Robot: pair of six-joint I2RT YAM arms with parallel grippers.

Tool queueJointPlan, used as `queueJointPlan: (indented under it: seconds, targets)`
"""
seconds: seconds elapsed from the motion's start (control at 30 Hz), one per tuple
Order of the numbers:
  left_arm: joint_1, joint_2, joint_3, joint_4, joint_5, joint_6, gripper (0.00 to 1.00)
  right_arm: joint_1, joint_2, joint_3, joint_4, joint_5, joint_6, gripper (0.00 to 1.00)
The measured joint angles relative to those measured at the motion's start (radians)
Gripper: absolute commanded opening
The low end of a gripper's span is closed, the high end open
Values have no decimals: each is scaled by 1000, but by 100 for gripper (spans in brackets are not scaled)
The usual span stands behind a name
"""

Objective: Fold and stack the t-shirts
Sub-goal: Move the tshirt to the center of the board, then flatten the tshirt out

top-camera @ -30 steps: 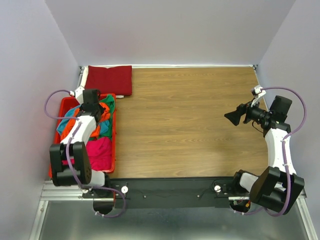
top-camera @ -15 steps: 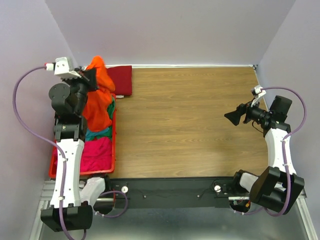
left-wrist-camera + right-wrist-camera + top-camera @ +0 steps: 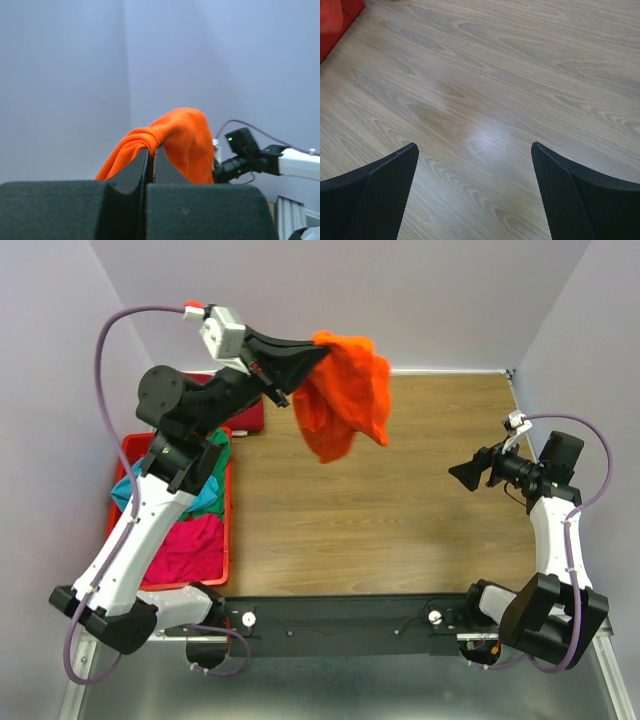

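Observation:
My left gripper (image 3: 318,347) is shut on a bright orange t-shirt (image 3: 345,400) and holds it bunched high above the back of the table. In the left wrist view the orange cloth (image 3: 170,145) drapes over my closed fingertips (image 3: 142,160). A folded dark red t-shirt (image 3: 250,408) lies at the back left corner, partly hidden by my left arm. Teal (image 3: 200,502), green (image 3: 217,450) and magenta (image 3: 192,545) t-shirts lie crumpled in the red crate (image 3: 228,540). My right gripper (image 3: 466,475) is open and empty over the right side of the table (image 3: 485,100).
The red crate stands along the table's left edge; its corner shows in the right wrist view (image 3: 337,15). Purple walls close in the back and both sides. My left arm reaches across the back left corner.
My left gripper has lifted the orange t-shirt out of the crate and swung it up and to the right over the table's back. The right arm has not moved.

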Motion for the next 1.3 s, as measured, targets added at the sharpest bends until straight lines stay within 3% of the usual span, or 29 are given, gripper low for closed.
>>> queueJointPlan:
  seconds: [0.23,0.4,0.43,0.47,0.57,0.73,0.87,1.07,1.3]
  targets:
    - [-210,117,55,33,1,32,0,0,0,0,0,17,0,100]
    - [-239,126,-178,121,-30,23,0,0,0,0,0,34,-1,100]
    - [-238,127,-245,140,-46,14,12,0,0,0,0,36,-1,100]
    - [-233,130,-324,170,-68,4,39,0,0,0,0,39,-1,100]
    - [-205,167,-509,195,-128,-55,55,0,0,0,0,44,-1,100]
    - [-94,225,-690,123,-270,-100,61,0,-4,0,0,43,-3,100]
    - [-64,165,-665,13,-393,-47,62,0,-2,0,-12,15,-26,100]
    - [-85,76,-571,-2,-271,60,62,52,47,0,-99,-31,-124,100]
    - [-204,167,-565,-67,-169,87,62,145,138,9,-225,-26,-276,100]
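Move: My left hand is high up, holding the orange t-shirt, which hangs free. The middle of the board, where it is to go, lies about 55 cm below, roughly 10 cm ahead and 15 cm to the right. The red bin is some 37 cm to the left and 7 cm ahead, and the dark red cushion about 40 cm ahead and 27 cm left, both also far below. From my right hand, the board's middle lies about 20 cm left, 6 cm ahead and 19 cm down. I fling the t-shirt down onto the board: my left hand swings about 10 cm right, then whips down nearly 40 cm, going forward and back left, tipping to point down and opening partway down to let go. Empty, it rises some 10 cm, then drifts right and back and dips again over the cloth. Late on, my open right hand sinks and moves left towards it, about 5 cm each. ##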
